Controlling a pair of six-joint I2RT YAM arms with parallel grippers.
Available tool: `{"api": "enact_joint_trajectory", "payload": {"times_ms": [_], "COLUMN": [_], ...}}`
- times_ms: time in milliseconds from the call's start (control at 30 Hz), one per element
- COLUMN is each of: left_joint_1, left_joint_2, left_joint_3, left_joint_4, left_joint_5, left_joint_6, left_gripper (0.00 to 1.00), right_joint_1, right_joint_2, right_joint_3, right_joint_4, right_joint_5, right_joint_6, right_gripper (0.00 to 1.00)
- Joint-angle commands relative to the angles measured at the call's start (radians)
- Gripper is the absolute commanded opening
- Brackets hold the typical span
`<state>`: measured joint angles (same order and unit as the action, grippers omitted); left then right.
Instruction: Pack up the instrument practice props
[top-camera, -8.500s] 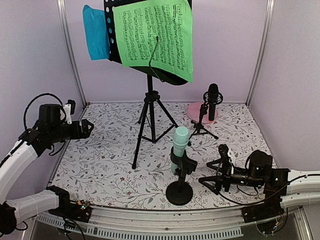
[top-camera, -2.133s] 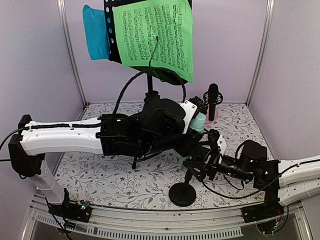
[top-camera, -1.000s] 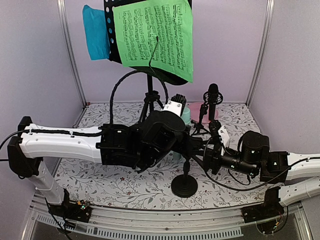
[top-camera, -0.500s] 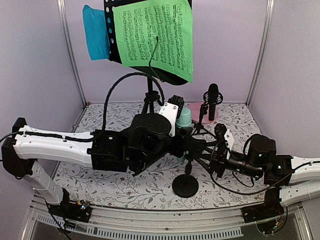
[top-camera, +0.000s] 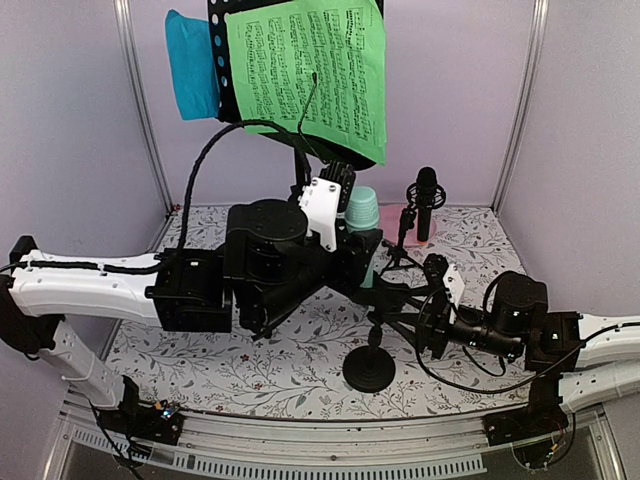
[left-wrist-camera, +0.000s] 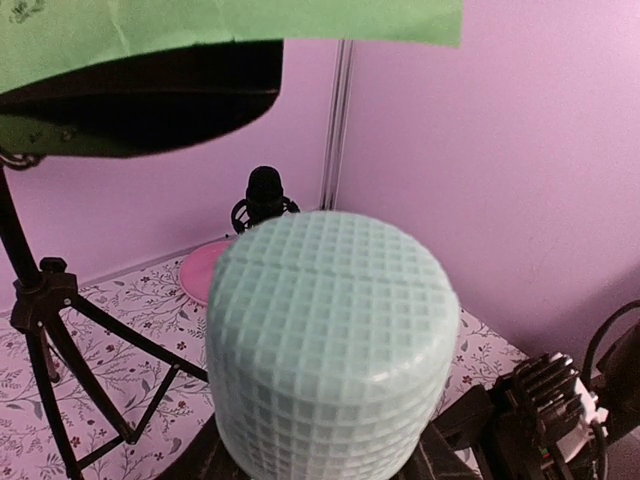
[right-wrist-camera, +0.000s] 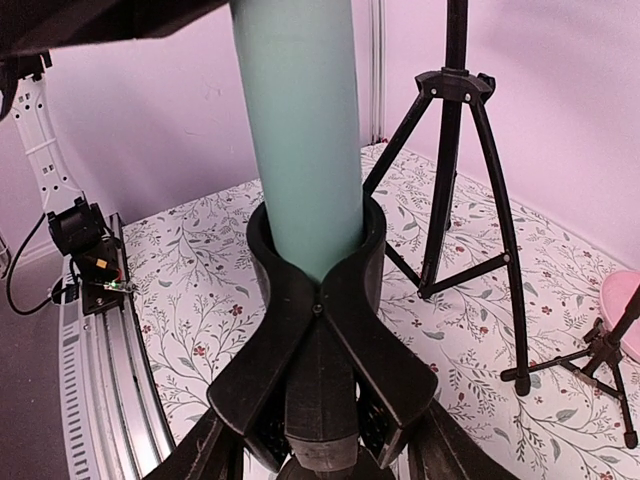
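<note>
The mint-green microphone (top-camera: 362, 212) stands upright with its lower body (right-wrist-camera: 300, 130) inside the ring of the black mic support (right-wrist-camera: 318, 330). The support's round base (top-camera: 368, 372) rests on the table. My left gripper (top-camera: 352, 245) is shut on the microphone below its gridded head (left-wrist-camera: 330, 340). My right gripper (top-camera: 398, 314) is shut on the support's clip, its fingers (right-wrist-camera: 205, 450) flanking the clip's wings. The black microphone (top-camera: 426, 200) stands on its small tripod support at the back right. The black sheet-music rack (top-camera: 300, 150) holds a green sheet (top-camera: 310, 75) and a blue sheet (top-camera: 192, 65).
The round pink plate (top-camera: 392, 220) lies beside the black microphone. The rack's tripod legs (right-wrist-camera: 455, 180) stand just behind the mint microphone. My left arm (top-camera: 100, 285) stretches across the floral table top (top-camera: 200, 350). Purple walls close in the back and both sides.
My left gripper has risen and drawn back left with the mint-green microphone, which now stands higher in the clip. My right gripper keeps its hold on the support.
</note>
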<state>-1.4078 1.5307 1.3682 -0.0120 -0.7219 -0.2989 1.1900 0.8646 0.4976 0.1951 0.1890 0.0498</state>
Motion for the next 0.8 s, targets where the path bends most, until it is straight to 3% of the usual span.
{"api": "enact_joint_trajectory", "payload": {"times_ms": [0,600,767], "left_joint_1": [-0.001,-0.005,-0.003], "left_joint_2": [-0.035,-0.276,-0.348], "left_joint_3": [0.070,0.075,0.036], "left_joint_4": [0.033,-0.031,-0.143], "left_joint_5": [-0.030,-0.085,-0.170], "left_joint_6": [0.064,0.245,0.235], "left_gripper": [0.32,0.32,0.32], "right_joint_1": [0.002,0.003,0.002], "right_joint_2": [0.012,0.037,0.040], "right_joint_3": [-0.008,-0.024,-0.035], "right_joint_4": [0.003,-0.006,0.009], "right_joint_5": [0.023,-0.009,-0.002], "right_joint_6": [-0.051,-0.072,-0.059], "right_gripper": [0.00,0.00,0.00]}}
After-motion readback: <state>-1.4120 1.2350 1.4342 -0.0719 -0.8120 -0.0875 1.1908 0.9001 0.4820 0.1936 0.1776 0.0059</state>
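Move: The left hand already grips the mint microphone just below its head, with its lower end still down in the black clip; the clip's ring sits about 9 cm below that hand and 2 cm right, level with it fore and aft. The music stand's tripod is some 25 cm ahead, 8 cm left and 15 cm lower. From the right hand, which holds the clip, the ring lies about 3 cm ahead, 5 cm left and 3 cm up. Upward first, straight out of the clip for about 5 cm, then on up and to its left, the left hand draws the mint microphone away from the ring, about 13 cm higher and 11 cm left in all. The wrist tips up some 10 degrees, its fingers keeping their hold. The right hand keeps its grip on the clip and sinks about 2 cm. ##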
